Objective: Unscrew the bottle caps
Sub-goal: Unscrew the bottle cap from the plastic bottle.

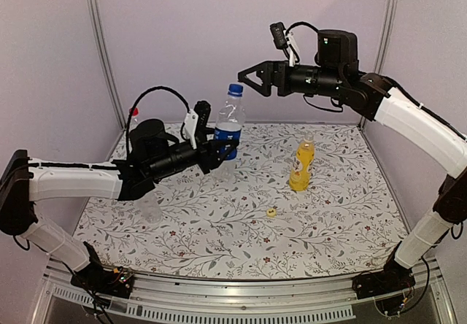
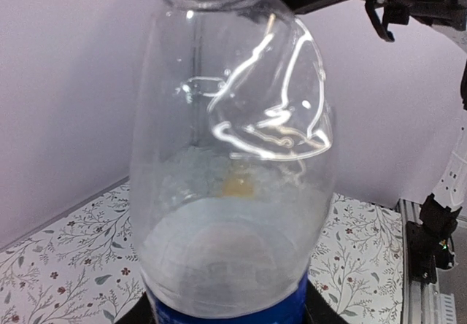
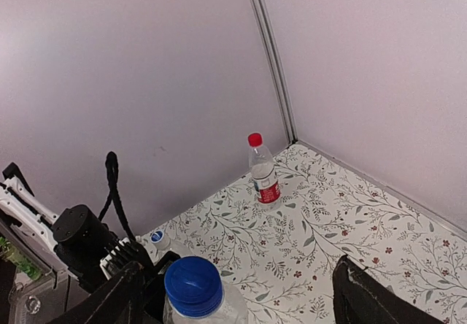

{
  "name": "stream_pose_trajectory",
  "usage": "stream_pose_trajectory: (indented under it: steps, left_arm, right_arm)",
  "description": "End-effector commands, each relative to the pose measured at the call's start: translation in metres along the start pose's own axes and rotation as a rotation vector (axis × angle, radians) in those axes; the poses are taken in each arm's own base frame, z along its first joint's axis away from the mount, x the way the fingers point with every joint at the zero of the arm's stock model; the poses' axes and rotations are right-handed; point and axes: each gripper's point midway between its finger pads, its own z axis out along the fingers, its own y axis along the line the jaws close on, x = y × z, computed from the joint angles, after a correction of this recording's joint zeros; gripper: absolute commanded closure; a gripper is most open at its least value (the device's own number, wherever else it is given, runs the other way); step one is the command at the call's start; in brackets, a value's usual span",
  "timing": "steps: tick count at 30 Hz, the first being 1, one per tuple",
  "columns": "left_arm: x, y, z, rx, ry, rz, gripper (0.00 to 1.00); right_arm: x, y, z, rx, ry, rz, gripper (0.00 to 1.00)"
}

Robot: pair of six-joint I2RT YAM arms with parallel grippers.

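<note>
A clear bottle with a blue label point(image 1: 229, 123) is held up off the table, my left gripper point(image 1: 222, 149) shut round its lower body. The left wrist view is filled by this bottle point(image 2: 233, 193), with the dark fingers point(image 2: 322, 311) at its blue band. Its blue cap point(image 1: 235, 89) is on. My right gripper point(image 1: 248, 81) hovers open just right of the cap. In the right wrist view the cap point(image 3: 193, 286) lies between the wide-apart fingers point(image 3: 363, 296), touching neither. The yellow bottle point(image 1: 301, 165) stands mid-table. The red-capped bottle point(image 3: 263, 172) stands by the back wall.
A small yellow cap point(image 1: 271, 211) lies on the floral table point(image 1: 328, 222) in front of the yellow bottle. A plain clear bottle point(image 3: 157, 238) with a blue-and-white cap sits low beside the left arm. Walls close the back and both sides.
</note>
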Motion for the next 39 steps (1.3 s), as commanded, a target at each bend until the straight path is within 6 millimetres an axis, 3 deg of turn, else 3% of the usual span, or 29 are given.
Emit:
stream_pose_trajectory:
  steps: [1, 12, 22, 28, 39]
  left_arm:
    - [-0.011, 0.001, -0.004, -0.034, -0.033, 0.024, 0.58]
    - [-0.007, 0.001, -0.002, -0.041, -0.022, 0.032, 0.57]
    - [-0.007, 0.001, -0.002, -0.041, -0.018, 0.04, 0.57]
    - [-0.007, 0.0, -0.002, -0.041, -0.017, 0.043, 0.57]
    - [-0.006, 0.001, -0.002, -0.045, -0.014, 0.044, 0.57]
  right_arm:
    - [-0.012, -0.003, 0.005, 0.052, -0.047, 0.062, 0.13]
    - [0.001, 0.013, 0.023, -0.004, -0.013, 0.068, 0.21]
    - [0.008, 0.019, 0.031, -0.05, 0.009, 0.071, 0.42]
    - [0.01, 0.024, 0.032, -0.073, 0.019, 0.072, 0.47]
    - [0.013, 0.029, 0.033, -0.103, 0.03, 0.071, 0.67]
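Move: The right hand, open and empty, has the bottle's blue cap about 4 cm to its left, 1 cm back and 3 cm below; the plastic bottle's middle lies under that cap, some 14 cm below the hand, 4 cm left and 2 cm back. The opened yellow bottle stands about 18 cm right, 5 cm ahead and 33 cm down. From the left hand, still gripping the plastic bottle by its label, the cap is some 12 cm above, 2 cm ahead and 1 cm right. The right hand goes left about 3.5 cm and sinks some 2 cm, most of both early on, to bring its fingers down around the blue cap from above, the wrist tipping only about 5 degrees. From wide open the fingers close by more than half until they stand close on either side of the cap, still narrowing, while the left hand holds the bottle upright and practically still by the label. ##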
